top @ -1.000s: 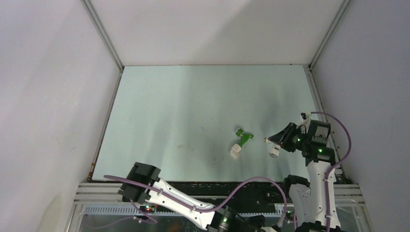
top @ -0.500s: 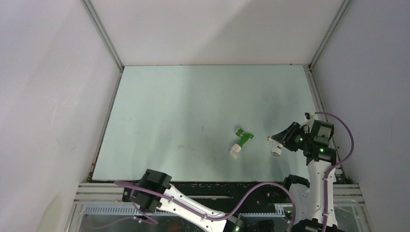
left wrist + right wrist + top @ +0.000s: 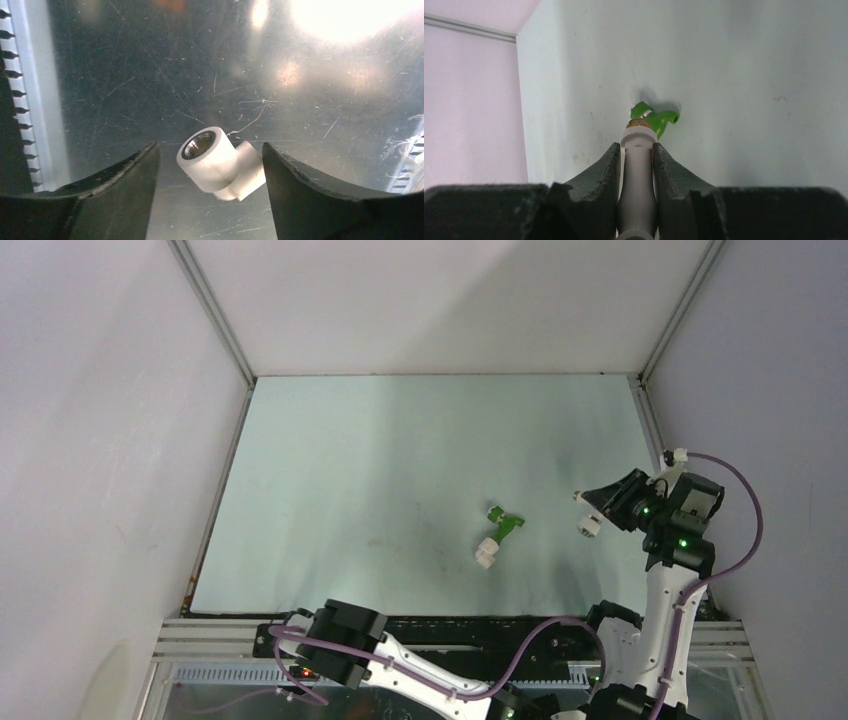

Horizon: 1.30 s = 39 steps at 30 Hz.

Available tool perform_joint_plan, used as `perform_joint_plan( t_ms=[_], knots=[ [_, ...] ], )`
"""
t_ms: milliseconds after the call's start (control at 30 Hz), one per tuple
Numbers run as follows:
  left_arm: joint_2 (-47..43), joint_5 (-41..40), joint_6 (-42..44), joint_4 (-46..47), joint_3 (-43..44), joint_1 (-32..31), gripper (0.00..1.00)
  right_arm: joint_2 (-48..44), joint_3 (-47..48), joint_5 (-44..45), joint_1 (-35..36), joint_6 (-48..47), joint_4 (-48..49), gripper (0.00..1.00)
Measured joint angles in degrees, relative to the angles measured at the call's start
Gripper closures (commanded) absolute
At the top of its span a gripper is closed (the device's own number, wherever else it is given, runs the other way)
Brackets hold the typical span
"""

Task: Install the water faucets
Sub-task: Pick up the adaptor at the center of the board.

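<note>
The green water faucet [image 3: 507,524] lies on the pale table [image 3: 400,440] with a white fitting [image 3: 486,556] at its near end. My right gripper [image 3: 586,506] hovers to its right, shut on the white water faucet [image 3: 588,524]. In the right wrist view the white faucet [image 3: 638,165] sits between that gripper's [image 3: 636,146] jaws, brass tip pointing at the green faucet [image 3: 656,117]. My left gripper [image 3: 210,147] is open, with its jaws on either side of a white elbow fitting [image 3: 220,162] that lies on a scratched surface.
The left arm [image 3: 345,640] reaches along the metal rail [image 3: 200,630] at the table's near edge, above table level. Walls enclose the table on the left, back and right. A toothed white strip [image 3: 30,100] runs along the left of the scratched surface.
My right gripper has risen and drawn back to the right with the white faucet. The left arm's wrist has slid rightward along the near rail. The green faucet has not moved.
</note>
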Motion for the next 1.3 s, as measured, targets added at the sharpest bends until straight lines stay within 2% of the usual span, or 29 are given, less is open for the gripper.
perform_joint_plan(
  t_ms=[67,133,167,267,400,533,700,867,1033,1167,1300],
  knots=[
    [0.7,0.2,-1.4,-0.3,0.0,0.2,0.33,0.3,1.3,-0.5,-0.6,0.4,0.4,1.00],
    [1.1,0.6,-2.3,-0.7,0.0,0.3,0.46,0.6,2.5,-0.9,-0.9,0.7,0.5,1.00],
    [1.2,0.6,-2.8,-0.9,0.0,0.3,0.58,0.7,3.2,-1.2,-1.0,0.9,0.5,1.00],
    [1.3,0.9,-3.7,-1.1,-0.1,0.5,0.80,1.2,5.0,-1.8,-1.0,1.0,0.4,1.00],
    [-1.1,1.7,-5.1,2.8,-4.5,1.4,0.97,1.6,6.3,-2.3,-1.0,1.0,0.5,1.00],
    [-7.4,3.7,-7.0,7.7,-14.4,5.4,1.00,1.8,6.3,-2.3,-0.8,1.0,0.3,1.00],
    [-16.7,3.8,-8.5,11.8,-26.3,15.8,1.00,2.8,6.3,-2.5,1.1,0.4,0.4,1.00],
    [-32.9,1.1,-5.8,12.0,-35.4,28.7,1.00,4.5,6.3,-3.8,5.7,-0.9,0.2,1.00],
    [-43.3,-7.7,6.3,7.9,-34.5,37.1,1.00,5.9,5.1,-5.3,14.3,-1.6,1.2,1.00],
    [-43.6,-13.6,17.4,6.7,-34.8,37.7,1.00,5.9,-0.8,-8.3,19.6,-0.4,5.3,1.00],
    [-45.4,-16.3,28.0,8.5,-39.9,37.7,1.00,6.2,-3.0,-11.0,25.7,0.0,8.2,1.00]
  ],
)
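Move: The adaptor stands on the metal strip behind the board, between the left hand's open fingers: about 1 cm to the hand's left and 2 cm below, level with it fore and aft. The white fitting on the green faucet's end lies some 39 cm ahead and 6 cm left of this hand, the green faucet 45 cm ahead and 2 cm left, both a few centimetres lower. From the right hand, the adaptor lies roughly 43 cm back, 11 cm left and 17 cm below. Down barely 1 cm, the left hand closes on the adaptor and pinches it, then sweeps it forward about 35 cm and some 14 cm left, rising along the way, towards the green faucet's white fitting; its downward fingers swing up to slant forward and right. The right hand, still gripping its threaded piece, rises 4 cm, then swings about 12 cm left, sinking back and turning some 35 degrees counter-clockwise. ##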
